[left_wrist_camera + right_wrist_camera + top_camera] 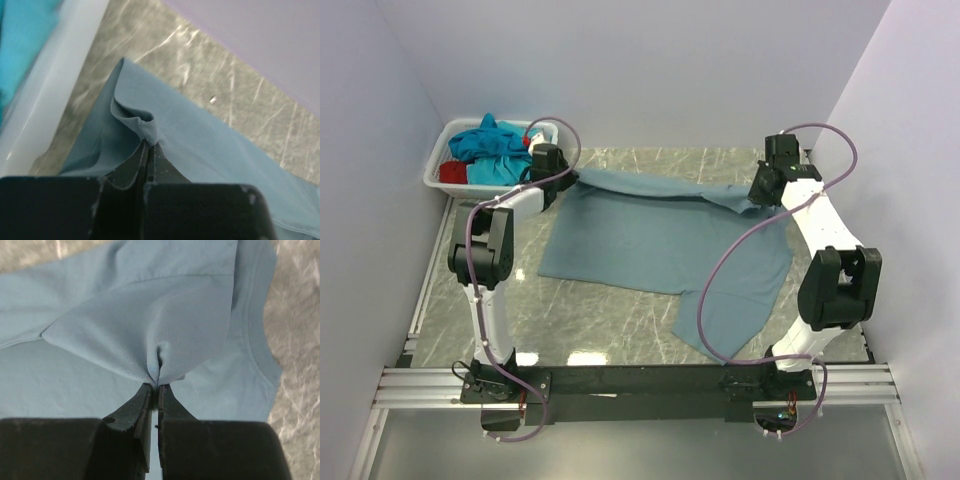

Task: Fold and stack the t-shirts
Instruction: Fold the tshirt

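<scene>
A dusty grey-blue t-shirt [660,240] lies spread across the marble table, its far edge lifted into a fold. My left gripper [560,178] is shut on the shirt's far left corner, next to the basket. In the left wrist view the gripper [149,144] pinches a ribbed hem of the shirt [210,135]. My right gripper [760,195] is shut on the far right part of the shirt. The right wrist view shows the gripper [157,386] pinching a bunched fold of the shirt [150,325] beside the collar. Turquoise [495,145] and red [452,172] t-shirts lie in the basket.
A white plastic basket [435,165] stands at the far left corner of the table, and its rim [55,75] shows close to my left gripper. Pale walls close in the table at the back and both sides. A black rail runs along the near edge.
</scene>
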### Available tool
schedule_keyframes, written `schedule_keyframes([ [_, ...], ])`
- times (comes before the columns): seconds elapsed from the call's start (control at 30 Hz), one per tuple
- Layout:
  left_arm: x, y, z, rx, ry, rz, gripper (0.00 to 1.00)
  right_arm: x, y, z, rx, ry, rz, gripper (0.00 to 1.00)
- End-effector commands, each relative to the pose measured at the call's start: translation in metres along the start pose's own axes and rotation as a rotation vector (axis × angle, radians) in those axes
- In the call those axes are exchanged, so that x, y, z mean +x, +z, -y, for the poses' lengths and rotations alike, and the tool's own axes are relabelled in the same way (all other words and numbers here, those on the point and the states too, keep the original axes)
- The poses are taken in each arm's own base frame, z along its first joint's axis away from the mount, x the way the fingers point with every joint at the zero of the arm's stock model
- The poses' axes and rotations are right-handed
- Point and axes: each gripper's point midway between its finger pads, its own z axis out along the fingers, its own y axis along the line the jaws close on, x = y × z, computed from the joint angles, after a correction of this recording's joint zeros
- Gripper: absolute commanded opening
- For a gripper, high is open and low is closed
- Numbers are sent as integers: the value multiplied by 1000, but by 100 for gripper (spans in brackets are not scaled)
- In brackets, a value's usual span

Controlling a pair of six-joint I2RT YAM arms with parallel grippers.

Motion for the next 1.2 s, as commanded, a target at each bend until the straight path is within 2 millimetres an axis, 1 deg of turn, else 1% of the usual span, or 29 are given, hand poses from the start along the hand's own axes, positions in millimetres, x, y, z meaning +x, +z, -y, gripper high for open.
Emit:
schedule_keyframes([
  [0.0, -21, -21, 9, 16, -38, 65, 0, 7, -11, 2, -8, 3, -8, 4],
  [0.13, -13, -22, -4, -36, -37, 40, 0, 29, -8, 0, -37, -19, -66, 7],
  [0.2, -7, -23, -6, -36, -32, 22, 1, 48, -6, 2, -35, -3, -111, 9],
  [0.23, -5, -25, -3, -21, -33, 11, 6, 56, -8, 2, -40, -1, -126, 12],
  [0.27, -5, -29, -2, -14, -33, 9, 9, 71, -6, 4, -38, 4, -164, 14],
  [0.33, -4, -35, 3, 8, -33, 0, 17, 81, -12, 9, -21, 10, -173, 32],
  [0.37, -8, -42, 6, 11, -38, 5, 20, 88, -12, 15, 8, 10, -182, 40],
  [0.4, -8, -45, 9, 16, -33, -2, 22, 91, -14, 18, 23, 9, -185, 56],
  [0.43, -9, -49, 14, 22, -32, -9, 31, 90, -18, 19, 27, 9, -173, 61],
  [0.47, -11, -55, 21, 21, -16, -27, 43, 90, -19, 21, 38, 2, -161, 64],
  [0.5, -10, -58, 27, 33, -5, -47, 49, 89, -21, 22, 40, 1, -154, 70],
  [0.53, -9, -63, 31, 31, 9, -61, 69, 86, -24, 22, 35, 1, -139, 71],
  [0.57, -13, -70, 43, 39, 42, -63, 71, 87, -25, 20, 25, -18, -133, 72],
  [0.6, -13, -74, 49, 46, 58, -68, 77, 86, -27, 16, 9, -25, -125, 73],
  [0.63, -15, -79, 56, 55, 73, -67, 99, 84, -28, 14, 2, -34, -116, 73],
  [0.67, -22, -85, 61, 43, 106, -51, 99, 85, -30, 7, -17, -76, -109, 74],
  [0.73, -27, -94, 74, 61, 121, -49, 99, 83, -30, 2, -19, -130, -88, 75],
  [0.77, -34, -101, 84, 89, 134, -36, 100, 87, -31, -8, -33, -169, -88, 75],
  [0.8, -33, -106, 91, 125, 137, -50, 99, 88, -29, -12, -39, -189, -86, 76],
  [0.83, -38, -110, 96, 142, 141, -32, 100, 90, -28, -18, -54, -223, -86, 75],
  [0.87, -45, -121, 100, 160, 140, -5, 99, 91, -28, -24, -64, -242, -82, 76],
  [0.9, -55, -127, 105, 179, 135, 45, 100, 94, -26, -35, -85, -276, -78, 76],
  [0.93, -64, -134, 105, 175, 131, 86, 99, 95, -25, -39, -96, -295, -79, 76],
  [0.97, -69, -147, 104, 179, 118, 118, 99, 97, -24, -46, -124, -303, -89, 76],
  [1.0, -79, -154, 105, 179, 111, 169, 99, 101, -19, -53, -150, -310, -103, 76],
  [1.03, -81, -160, 102, 171, 108, 183, 99, 103, -17, -57, -169, -306, -113, 76],
  [1.07, -81, -170, 100, 175, 106, 190, 99, 106, -15, -63, -199, -303, -133, 76],
  [1.1, -83, -175, 99, 174, 107, 199, 99, 112, -7, -66, -202, -307, -156, 76],
  [1.17, -85, -184, 94, 162, 136, 218, 99, 118, -2, -75, -237, -315, -185, 76],
])
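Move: My left hand pinches one end of the t-shirt's lifted edge. The spot to lay it on is about 5 cm back, 2 cm to the left and 4 cm below; the laundry basket stands some 21 cm to this hand's left and 4 cm farther out. My right hand pinches the other end, to be laid roughly 8 cm back, 2 cm left and 8 cm below. From the right hand, the near sleeve lies about 27 cm back and 11 cm left. I bring both pinched ends back over the t-shirt and down, the right about 8 cm back and 7 down, the left only a few centimetres, and open both grippers to let the cloth go. Then my left hand climbs high and draws back from the cloth, while my right lifts slightly and swings left low over the shirt, turning some 20 degrees counter-clockwise, open, and sinks again. ##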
